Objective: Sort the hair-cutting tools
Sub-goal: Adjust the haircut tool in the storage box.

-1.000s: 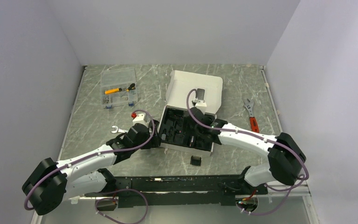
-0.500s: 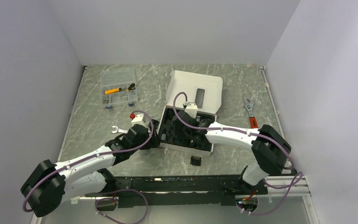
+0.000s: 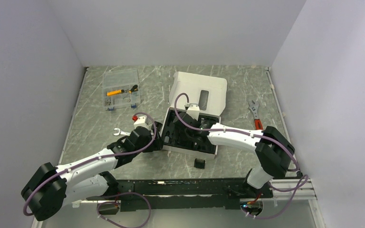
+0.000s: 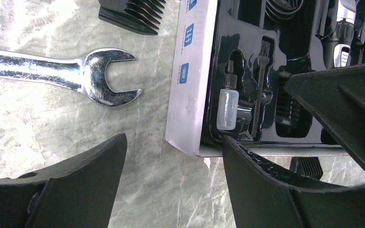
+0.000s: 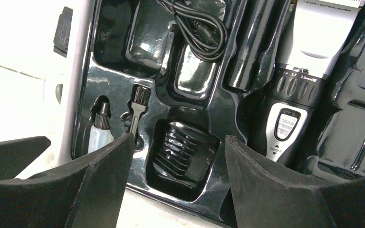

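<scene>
The hair clipper lies in the black tray of the open white box. A black comb attachment sits in a tray pocket, right between the spread fingers of my right gripper, which is open and holds nothing. A second comb lies on the table in front of the box. A third comb lies left of the box. My left gripper is open at the box's near-left corner, empty.
A silver open-end wrench lies left of the box. A red-handled wrench is at the right and a clear parts organizer at the back left. The box lid leans back. An oil bottle, a brush and a cable fill other pockets.
My right arm has shifted slightly left over the tray and its jaws have widened. The left arm has stayed where it was.
</scene>
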Controlling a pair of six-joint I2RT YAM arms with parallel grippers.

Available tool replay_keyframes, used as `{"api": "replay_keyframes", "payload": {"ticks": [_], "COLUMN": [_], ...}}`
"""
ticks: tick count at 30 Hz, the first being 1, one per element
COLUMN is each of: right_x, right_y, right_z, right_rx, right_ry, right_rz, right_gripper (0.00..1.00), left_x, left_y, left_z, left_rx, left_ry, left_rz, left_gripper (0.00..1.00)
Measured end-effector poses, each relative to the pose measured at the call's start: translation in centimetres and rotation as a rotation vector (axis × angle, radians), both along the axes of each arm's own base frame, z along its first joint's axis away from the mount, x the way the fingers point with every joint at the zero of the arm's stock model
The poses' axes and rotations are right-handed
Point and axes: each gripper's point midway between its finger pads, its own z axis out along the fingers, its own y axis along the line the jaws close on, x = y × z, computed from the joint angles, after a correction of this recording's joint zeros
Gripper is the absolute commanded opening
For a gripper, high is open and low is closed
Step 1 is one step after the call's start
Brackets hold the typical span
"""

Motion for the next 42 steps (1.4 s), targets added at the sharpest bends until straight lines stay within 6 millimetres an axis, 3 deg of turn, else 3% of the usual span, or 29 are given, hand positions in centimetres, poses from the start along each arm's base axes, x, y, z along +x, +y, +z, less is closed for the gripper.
{"api": "replay_keyframes", "payload": {"ticks": [5, 12, 17, 21, 25, 27, 36, 42], "right_x": [0.0, -0.3, -0.8, -1.5, -1.8, -1.4, -2.2, -2.4], "right_y": [-0.2, 0.8, 1.1, -0.2, -1.3, -1.3, 0.0, 0.0], "right_z": [0.3, 3.8, 3.6, 3.5, 5.1, 5.5, 0.6, -0.6], "right_rx": [-0.010, 0.041, 0.006, -0.025, 0.014, 0.030, 0.027, 0.020], "right_ry": [-0.012, -0.119, -0.145, -0.179, -0.244, -0.254, -0.117, -0.079], "right_rz": [0.007, 0.170, 0.302, 0.370, 0.443, 0.470, 0.580, 0.589], "right_gripper": [0.70, 0.69, 0.66, 0.54, 0.25, 0.19, 0.15, 0.14], "left_x": [0.0, -0.1, -0.1, -0.1, -0.1, -0.1, 0.0, 0.0], "left_y": [0.0, 0.3, 0.5, 0.5, 0.6, 0.6, 0.6, 0.7], "left_z": [0.0, 0.1, 0.1, 0.1, 0.0, 0.0, -0.1, 0.0], "left_rx": [0.000, 0.008, 0.012, 0.014, 0.015, 0.017, 0.017, 0.018], "left_ry": [0.000, 0.000, -0.002, -0.003, -0.004, -0.004, -0.007, -0.012], "left_rz": [0.000, 0.007, 0.011, 0.014, 0.015, 0.017, 0.020, 0.022], "left_gripper": [0.78, 0.79, 0.79, 0.79, 0.78, 0.78, 0.78, 0.77]}}
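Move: The comb in its tray slot lies just under the right gripper, about 2 cm back, straight below by some 2 cm. Its neighbours in the box: the small brush about 3 cm left of the gripper and 1 cm back, the oil bottle 6 cm left and 2 cm back, the clipper 5 cm right and 1 cm ahead, the cable 5 cm ahead and 2 cm left. From the left gripper the comb is about 11 cm right, 1 cm back, 2 cm lower. Raise the open right gripper about 5 cm clear of the tray, easing it some 2 cm back and swinging it about 35 degrees counter-clockwise. Bring the fingers most of the way together at the top, then lower them about 6 cm onto the comb in its slot, the narrowed tips ending at its near end. ##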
